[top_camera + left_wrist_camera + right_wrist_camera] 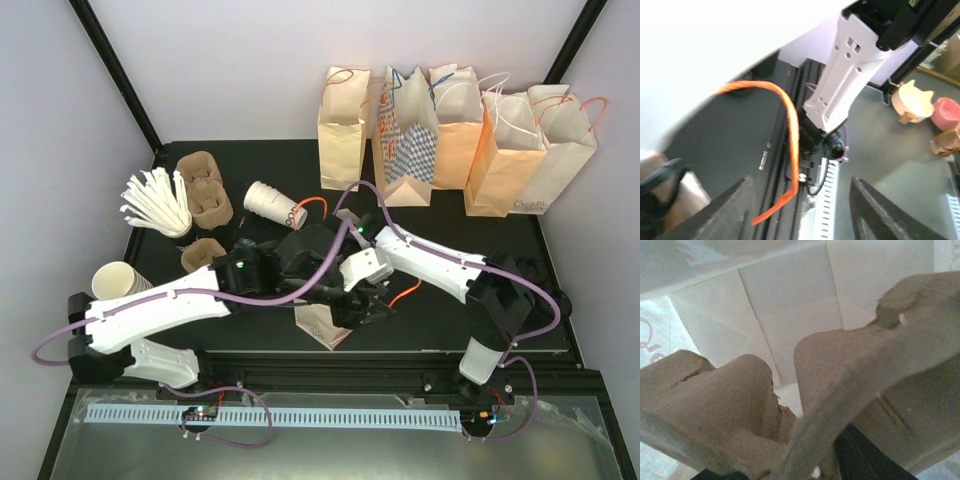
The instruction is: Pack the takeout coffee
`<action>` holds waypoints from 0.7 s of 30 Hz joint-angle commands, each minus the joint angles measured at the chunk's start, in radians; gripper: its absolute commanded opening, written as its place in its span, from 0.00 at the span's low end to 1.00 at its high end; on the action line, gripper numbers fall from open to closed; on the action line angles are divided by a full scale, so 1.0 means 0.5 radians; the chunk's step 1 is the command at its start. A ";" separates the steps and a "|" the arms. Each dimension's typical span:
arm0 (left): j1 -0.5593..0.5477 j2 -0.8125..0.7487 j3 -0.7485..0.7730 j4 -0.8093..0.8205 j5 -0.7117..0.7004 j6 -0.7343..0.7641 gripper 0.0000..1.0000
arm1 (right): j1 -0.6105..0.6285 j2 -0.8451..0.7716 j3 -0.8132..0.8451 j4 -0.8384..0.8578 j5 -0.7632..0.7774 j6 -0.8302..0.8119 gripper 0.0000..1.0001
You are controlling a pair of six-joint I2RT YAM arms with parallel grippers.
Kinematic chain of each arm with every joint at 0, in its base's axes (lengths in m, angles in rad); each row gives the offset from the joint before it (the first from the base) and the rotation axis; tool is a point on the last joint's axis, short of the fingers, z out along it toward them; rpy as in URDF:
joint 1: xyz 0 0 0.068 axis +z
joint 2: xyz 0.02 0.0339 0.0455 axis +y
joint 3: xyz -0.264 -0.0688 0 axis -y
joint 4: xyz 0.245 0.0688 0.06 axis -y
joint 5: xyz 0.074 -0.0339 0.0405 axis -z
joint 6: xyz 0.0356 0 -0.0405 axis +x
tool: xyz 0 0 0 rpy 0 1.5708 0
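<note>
A white cup with dark lettering, the takeout coffee [272, 203], lies on its side on the black table, behind both arms and untouched. Both grippers meet at a white paper bag [325, 327] standing near the front edge. My left gripper [802, 197] [335, 290] is open, and the bag's orange handle [791, 125] hangs loose between its fingers. My right gripper [365, 303] reaches into the bag's mouth. In its wrist view a brown pulp cup carrier [850, 385] fills the frame against the bag's white inside [790, 305]. The carrier hides the fingers, which appear shut on it.
Several paper bags [455, 125] stand in a row at the back. At the left are more pulp carriers [205, 190], a bundle of white sticks in a cup [157, 205] and a plain cream cup [115, 280]. The right arm's white link [845, 70] stands close before the left gripper.
</note>
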 commanded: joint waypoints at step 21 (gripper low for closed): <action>0.628 -0.539 0.071 -0.953 -0.927 -0.553 0.83 | 0.058 -0.240 -0.321 0.488 0.173 -0.072 0.37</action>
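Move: The left hand, just above the bag's near-right side, has the bag's far orange handle about 20 cm ahead, 13 cm to its left and roughly level with it. The black cup lies some 26 cm ahead, 25 cm left and 28 cm below; the white cup about 38 cm ahead, 21 cm left, as low. The right hand, inside the bag with the carrier, has the bag floor nearly straight below, about 11 cm down. Sweeping left and forward, about 19 and 12 cm, the left hand comes away from the bag's near orange handle, rising some 8 cm before sinking half of that again. Its already parting fingers open wide and it turns roughly 50 degrees counter-clockwise, ending beside the bag's left side, towards the far handle. The right hand stays inside the bag, keeps its grip on the carrier and tilts about 10 degrees. ##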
